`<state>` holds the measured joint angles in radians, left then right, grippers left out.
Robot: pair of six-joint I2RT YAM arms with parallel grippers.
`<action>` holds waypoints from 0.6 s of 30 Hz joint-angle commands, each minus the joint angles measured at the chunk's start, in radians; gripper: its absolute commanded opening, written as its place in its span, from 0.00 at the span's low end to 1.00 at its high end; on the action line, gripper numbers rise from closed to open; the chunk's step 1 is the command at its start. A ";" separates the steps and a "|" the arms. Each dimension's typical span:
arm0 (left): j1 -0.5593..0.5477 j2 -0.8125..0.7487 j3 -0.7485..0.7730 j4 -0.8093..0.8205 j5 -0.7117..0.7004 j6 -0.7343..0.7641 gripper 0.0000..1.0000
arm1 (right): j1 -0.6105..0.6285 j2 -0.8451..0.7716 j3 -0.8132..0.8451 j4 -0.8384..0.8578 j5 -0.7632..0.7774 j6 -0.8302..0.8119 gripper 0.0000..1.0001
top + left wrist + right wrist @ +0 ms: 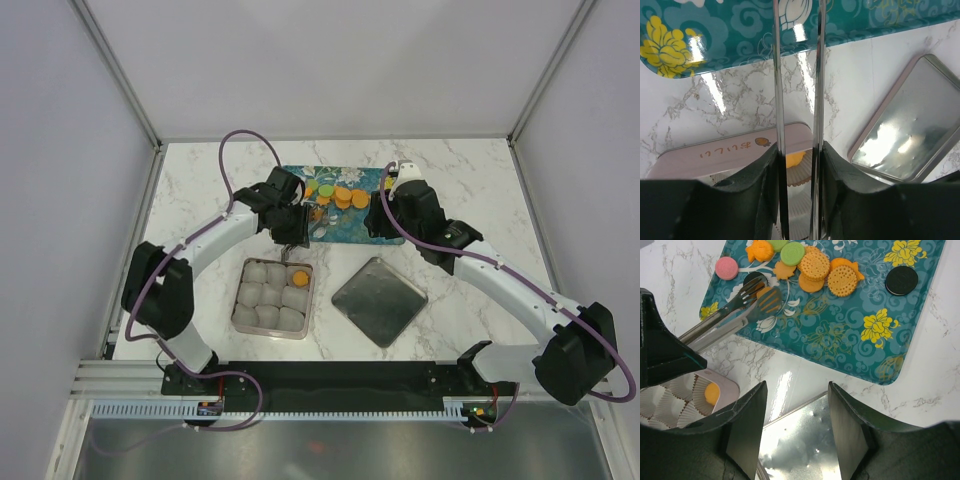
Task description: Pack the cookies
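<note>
Several cookies, mostly orange with black, pink and green ones, lie on the teal flowered tray, which the top view shows too. My left gripper is shut on metal tongs. The tong tips reach over the tray's left part, and an orange cookie shows between them. One orange cookie sits in a paper cup in the pink tin. My right gripper is open and holds nothing. It hangs above the tray, near its front edge.
The tin holds several white crinkled paper cups. The metal lid lies flat to the right of the tin. White walls and a metal frame enclose the marble table. Both arms arch over the table from its near edge.
</note>
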<state>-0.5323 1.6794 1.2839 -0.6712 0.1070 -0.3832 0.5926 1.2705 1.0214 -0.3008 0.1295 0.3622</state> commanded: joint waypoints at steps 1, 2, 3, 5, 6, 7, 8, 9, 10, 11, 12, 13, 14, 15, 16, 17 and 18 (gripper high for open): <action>0.002 -0.076 0.040 0.021 0.006 0.037 0.38 | -0.002 -0.019 -0.001 0.028 0.010 -0.011 0.60; 0.000 -0.081 0.038 0.021 0.008 0.035 0.37 | -0.001 -0.017 -0.001 0.028 0.010 -0.011 0.60; 0.000 -0.086 0.037 0.021 0.008 0.033 0.37 | -0.002 -0.017 -0.003 0.028 0.010 -0.012 0.60; 0.000 -0.095 0.032 0.018 0.008 0.033 0.37 | -0.002 -0.016 -0.001 0.028 0.010 -0.011 0.60; 0.000 -0.098 0.032 0.016 0.008 0.033 0.37 | -0.002 -0.016 -0.001 0.028 0.010 -0.011 0.60; 0.000 -0.099 0.032 0.015 0.010 0.033 0.37 | -0.002 -0.016 -0.003 0.028 0.010 -0.011 0.60; 0.000 -0.107 0.029 0.013 0.010 0.033 0.37 | -0.002 -0.016 -0.003 0.028 0.010 -0.009 0.60; 0.000 -0.113 0.026 0.010 0.010 0.033 0.36 | -0.002 -0.016 -0.003 0.028 0.009 -0.011 0.60; 0.000 -0.122 0.023 0.009 0.010 0.033 0.36 | -0.002 -0.016 -0.003 0.026 0.010 -0.011 0.60; 0.000 -0.142 0.012 0.004 0.008 0.032 0.36 | -0.002 -0.016 -0.001 0.026 0.012 -0.012 0.60; 0.000 -0.158 0.005 0.001 0.011 0.027 0.36 | -0.002 -0.014 -0.001 0.028 0.012 -0.012 0.60; 0.000 -0.173 -0.004 0.001 0.014 0.024 0.36 | -0.002 -0.013 -0.001 0.028 0.012 -0.011 0.60; 0.000 -0.206 -0.021 -0.005 0.016 0.020 0.36 | -0.002 -0.011 0.000 0.028 0.010 -0.011 0.60; 0.000 -0.224 -0.032 -0.008 0.017 0.017 0.36 | -0.002 -0.010 0.000 0.028 0.010 -0.011 0.60; 0.000 -0.240 -0.044 -0.014 0.019 0.014 0.36 | -0.001 -0.008 0.000 0.026 0.007 -0.009 0.60; -0.001 -0.263 -0.069 -0.021 0.017 0.010 0.36 | -0.002 -0.007 0.002 0.028 0.007 -0.009 0.60; -0.001 -0.300 -0.081 -0.034 0.016 0.007 0.36 | -0.002 -0.007 0.002 0.028 0.005 -0.009 0.60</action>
<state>-0.5323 1.4780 1.2316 -0.6865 0.1085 -0.3836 0.5926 1.2709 1.0214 -0.3004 0.1314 0.3622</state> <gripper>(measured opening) 0.370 0.600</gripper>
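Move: The left hand holds the tongs, their tips on an orange cookie about 7 cm ahead, 5 cm to its right and 9 cm below. The cookie box has its middle some 11 cm back, 5 cm to the left and 8 cm below; the orange cookie already packed sits 6 cm back and 2 cm right. The black cookie lies 9 cm ahead and 3 cm right. From the idle right hand the box is roughly 13 cm back and 23 cm left. Straight up at first, then up and back with a little to the left, the left hand rises about 5 cm and starts towards the cookie box, its fingertips swinging slightly forward by some 5 degrees or more. Its fingers keep the tongs squeezed, the heads still closed on the orange cookie as it comes off the patterned tray. ##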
